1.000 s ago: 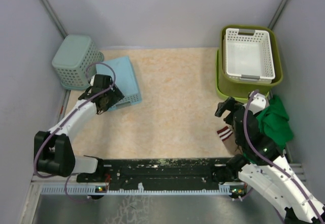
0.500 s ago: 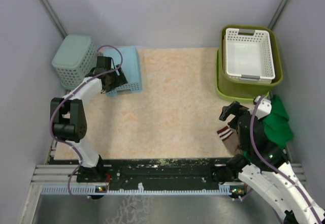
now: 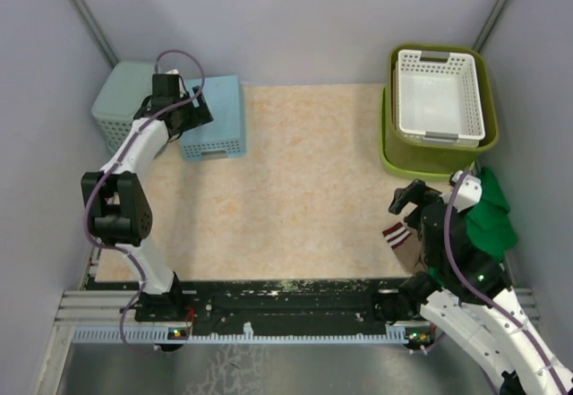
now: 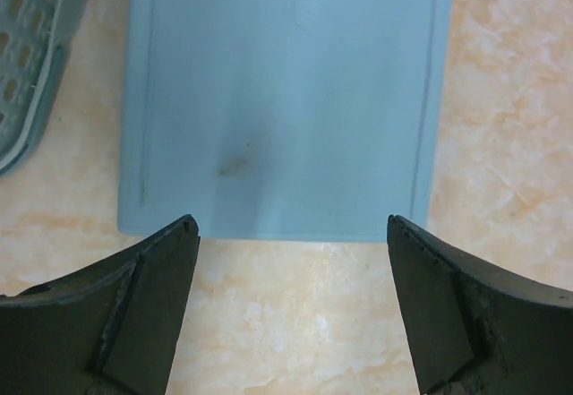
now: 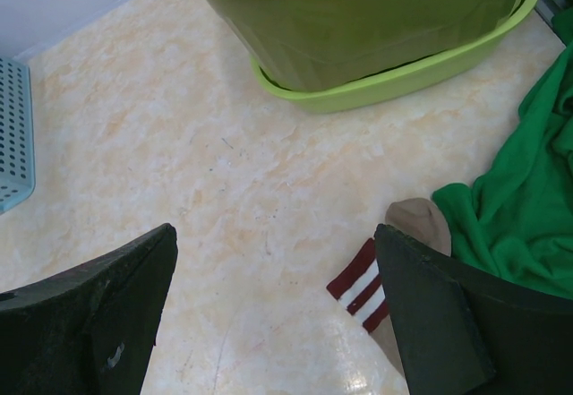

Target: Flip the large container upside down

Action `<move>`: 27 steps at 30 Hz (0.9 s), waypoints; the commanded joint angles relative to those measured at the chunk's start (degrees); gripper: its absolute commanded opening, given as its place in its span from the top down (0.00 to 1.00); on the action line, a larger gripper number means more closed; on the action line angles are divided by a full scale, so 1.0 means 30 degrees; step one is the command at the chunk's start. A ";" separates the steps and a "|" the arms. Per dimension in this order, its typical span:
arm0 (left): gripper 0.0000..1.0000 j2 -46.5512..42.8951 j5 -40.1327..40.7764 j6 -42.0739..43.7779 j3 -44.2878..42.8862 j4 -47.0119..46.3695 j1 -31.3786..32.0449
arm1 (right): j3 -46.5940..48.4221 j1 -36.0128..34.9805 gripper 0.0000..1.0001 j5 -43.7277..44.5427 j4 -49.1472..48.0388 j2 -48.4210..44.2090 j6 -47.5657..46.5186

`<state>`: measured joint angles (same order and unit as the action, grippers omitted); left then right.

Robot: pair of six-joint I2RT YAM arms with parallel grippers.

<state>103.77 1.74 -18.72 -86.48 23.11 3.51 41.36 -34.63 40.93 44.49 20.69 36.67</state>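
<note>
The large lime-green container (image 3: 387, 158) stands upright at the back right, with an olive-green basket (image 3: 489, 72) nested in it and a white basket (image 3: 439, 99) in that. In the right wrist view its lime rim (image 5: 412, 77) shows under the olive basket (image 5: 358, 19). My right gripper (image 3: 407, 200) is open and empty over bare table, a little in front of the container; its jaws (image 5: 277, 314) stand wide apart. My left gripper (image 3: 185, 114) is open and empty at the far left over a blue basket (image 3: 215, 117), far from the container.
The blue basket (image 4: 286, 99) lies bottom up, next to a teal perforated basket (image 3: 125, 104) in the back left corner. A striped sock (image 5: 363, 279) and a green cloth (image 5: 519, 216) lie by the right gripper. Walls close in at back and sides.
My left arm swung toward the back left, and the blue basket went with it from a skewed spot to square beside the teal basket. The right gripper drew back slightly.
</note>
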 commanded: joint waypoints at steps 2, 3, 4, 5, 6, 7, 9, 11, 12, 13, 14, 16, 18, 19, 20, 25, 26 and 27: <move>0.10 -0.1933 -0.0866 0.0828 0.0757 0.0980 0.2224 | 0.0450 0.0009 0.09 -0.0011 -0.1260 0.0565 0.0127; 0.10 -0.2269 -0.0443 0.0784 0.1165 0.0896 0.3023 | 0.0340 0.0006 0.09 -0.0128 -0.1441 0.0694 0.0164; 0.10 -0.2394 0.0053 0.0618 0.1502 0.0881 0.3808 | 0.0246 0.0009 0.09 -0.0264 -0.1646 0.0842 0.0170; 0.10 -0.2355 0.0426 0.0451 0.1768 0.0880 0.4561 | 0.0157 0.0017 0.09 -0.0416 -0.1848 0.0967 0.0171; 0.11 -0.2237 0.0850 0.0177 0.1944 0.0879 0.5253 | 0.0110 0.0014 0.09 -0.0567 -0.2067 0.1137 0.0171; 0.11 -0.1958 0.1510 -0.0007 0.2029 0.0817 0.6141 | 0.0074 0.0014 0.09 -0.0714 -0.2356 0.1286 0.0145; 0.12 -0.1041 0.2264 0.0023 0.1670 0.0642 0.7219 | 0.0117 0.0014 0.09 -0.0948 -0.2751 0.1658 0.0079; 0.12 0.0112 0.2110 -0.0010 0.0842 0.0755 0.7641 | 0.0300 0.0012 0.09 -0.1216 -0.3047 0.2124 -0.0122; 0.12 0.0628 0.1991 -0.0049 0.0495 0.0703 0.7762 | 0.0488 -0.0009 0.10 -0.1271 -0.3063 0.2259 -0.0199; 0.12 0.1066 0.1958 0.0008 0.0170 0.0480 0.7843 | 0.0594 0.0007 0.10 -0.1253 -0.3032 0.2360 -0.0242; 0.12 0.1498 0.1844 0.0082 -0.0197 0.0309 0.7853 | 0.0670 0.0009 0.10 -0.1214 -0.2962 0.2376 -0.0262; 0.12 0.2583 0.1873 0.0037 -0.1177 0.0378 0.7845 | 0.0739 0.0009 0.10 -0.1133 -0.2836 0.2285 -0.0224; 0.12 0.3712 0.2608 0.0051 -0.2138 0.0437 0.7801 | 0.0771 0.0013 0.10 -0.1104 -0.2659 0.2088 -0.0062; 0.12 0.4158 0.3046 0.0222 -0.2533 0.0449 0.7749 | 0.0772 0.0003 0.10 -0.1103 -0.2568 0.1976 0.0043; 0.12 0.4532 0.3327 0.0423 -0.2944 0.0569 0.7636 | 0.0798 0.0020 0.10 -0.1103 -0.2446 0.1871 0.0133; 0.12 0.5456 0.2983 0.0705 -0.4158 0.0760 0.6207 | 0.0847 0.0007 0.10 -0.0944 -0.1734 0.1460 0.0503; 0.12 0.5463 0.2851 0.0729 -0.4188 0.0802 0.5934 | 0.0873 0.0020 0.10 -0.0882 -0.1661 0.1411 0.0557; 0.12 0.5431 0.2706 0.0754 -0.4195 0.0906 0.5681 | 0.0902 0.0004 0.10 -0.0834 -0.1582 0.1368 0.0567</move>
<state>120.25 9.63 -17.61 -96.49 24.97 24.14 41.32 -34.63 37.45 39.62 25.82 37.50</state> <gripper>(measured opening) 0.883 0.904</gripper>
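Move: The blue basket sits upturned under and ahead of my left hand, its middle about 8 cm ahead, 3 cm to the right and 10 cm below, its near edge roughly under my fingers. The upturned grey-green container stands close on its left, some 7 cm ahead of my left hand, 17 cm to the left and 8 cm below. From my right hand the blue basket lies roughly 37 cm ahead, 55 cm left and 17 cm down. I swing my open left hand right by about 19 cm, drawing back some 7 cm, to clear the blue basket's near right corner. Then I sink about 9 cm while reaching forward again alongside its right side, easing slightly left at the end. The wrist swings clockwise by about 20 degrees, then comes back a little, its left side tilting up. My open right hand drifts 3 cm forward and left. ##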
